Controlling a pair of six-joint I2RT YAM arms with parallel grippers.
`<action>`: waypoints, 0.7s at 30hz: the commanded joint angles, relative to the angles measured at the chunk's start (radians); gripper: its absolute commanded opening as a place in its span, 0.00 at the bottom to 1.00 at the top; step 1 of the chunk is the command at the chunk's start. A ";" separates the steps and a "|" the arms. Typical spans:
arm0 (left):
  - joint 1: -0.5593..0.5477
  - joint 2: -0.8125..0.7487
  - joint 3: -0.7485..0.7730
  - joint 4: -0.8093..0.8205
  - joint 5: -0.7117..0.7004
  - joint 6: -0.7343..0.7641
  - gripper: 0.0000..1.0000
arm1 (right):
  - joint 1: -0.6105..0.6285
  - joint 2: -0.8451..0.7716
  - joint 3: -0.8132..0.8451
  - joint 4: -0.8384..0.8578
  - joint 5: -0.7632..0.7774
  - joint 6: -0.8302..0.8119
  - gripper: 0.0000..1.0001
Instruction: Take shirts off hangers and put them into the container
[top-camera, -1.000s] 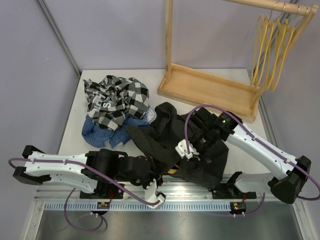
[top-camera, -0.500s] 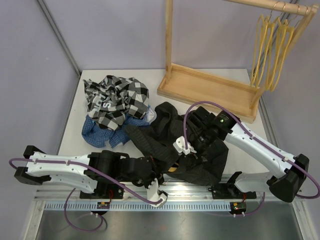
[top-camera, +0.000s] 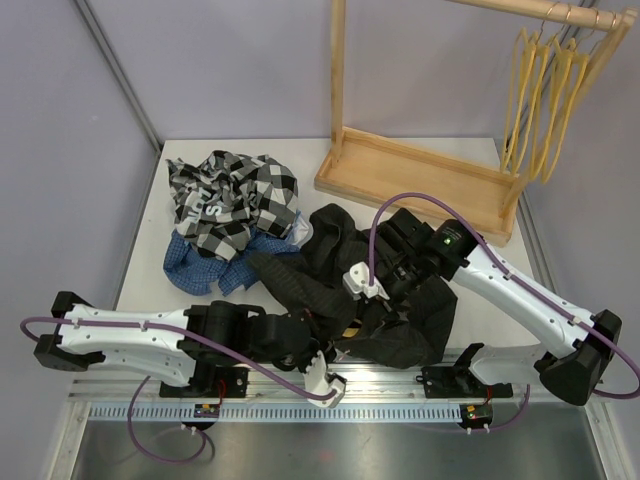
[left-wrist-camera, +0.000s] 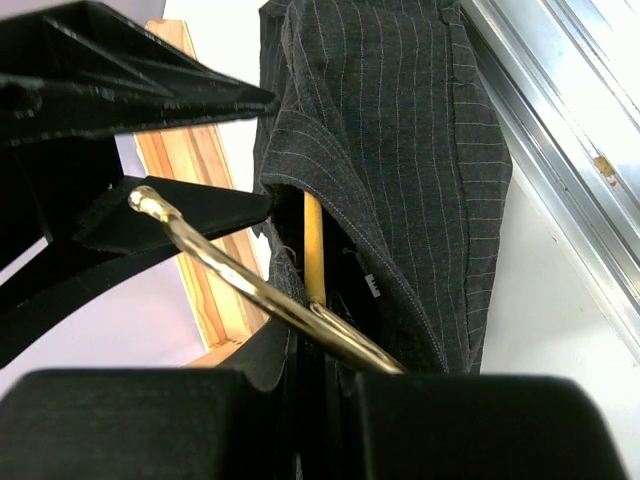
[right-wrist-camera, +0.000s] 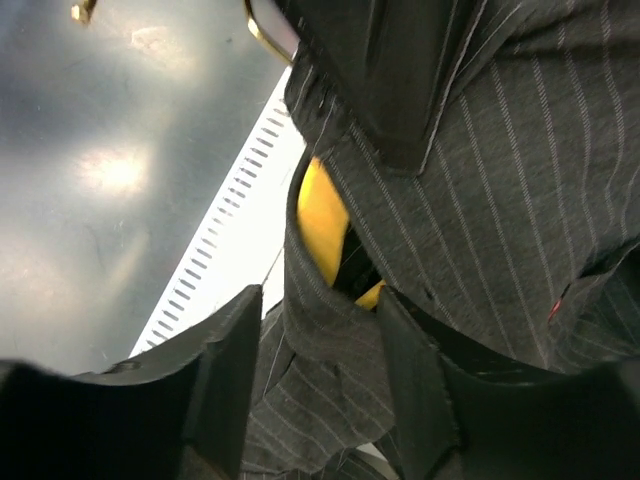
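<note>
A black pinstriped shirt (top-camera: 400, 315) lies crumpled at the table's near middle, with a yellow hanger (left-wrist-camera: 313, 245) still inside its collar. My left gripper (top-camera: 328, 340) (left-wrist-camera: 320, 375) is shut on the hanger's brass hook (left-wrist-camera: 250, 288) at the neck, with collar cloth bunched round it. My right gripper (top-camera: 385, 308) (right-wrist-camera: 320, 345) is open, and a fold of the pinstriped shirt (right-wrist-camera: 350, 340) stands between its fingers, touching the right one. The yellow hanger (right-wrist-camera: 322, 220) shows just beyond that fold. A black-and-white check shirt (top-camera: 232, 200) and a blue one (top-camera: 198, 265) are heaped at the left. The container is hidden.
Several bare yellow hangers (top-camera: 545, 100) hang from the wooden rail (top-camera: 560, 12) at the top right. The rack's flat wooden base (top-camera: 420, 180) and its post (top-camera: 338, 70) stand behind the shirt. A metal rail (top-camera: 330, 400) runs along the table's near edge.
My right gripper has moved left onto the shirt's collar fold and its fingers have narrowed. The left arm has shifted slightly right, still gripping the hook.
</note>
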 joint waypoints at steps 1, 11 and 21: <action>0.008 0.009 0.034 0.085 -0.039 -0.005 0.00 | 0.019 -0.012 0.001 0.050 -0.019 0.039 0.56; 0.030 0.001 0.034 0.093 -0.047 -0.058 0.00 | 0.037 -0.051 -0.057 0.043 0.097 0.033 0.00; 0.030 -0.088 -0.021 -0.046 -0.106 -0.141 0.00 | 0.020 -0.277 -0.158 -0.088 0.536 -0.012 0.00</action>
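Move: The black shirt's neck edge sits practically between the right hand's open fingertips, about 1 cm to the left, 1 cm back and 1 cm below. The wooden hanger in its neck is some 3 cm left and 2 cm back of the hand, level with it. The loaded container lies roughly 25 cm left, 21 cm ahead and 18 cm below. From the left hand, already shut on the hanger, that neck edge is about 6 cm right, 3 cm ahead and 2 cm down. Nearly in place at first, the right fingers close from half open onto the shirt's neck edge and pinch the cloth. The right hand then draws it right and down, away from the left hand, about 5 cm in all, turning some 15 degrees so its fingers point more steeply down. The left hand keeps its grip on the hanger, shifting only about a centimetre. ##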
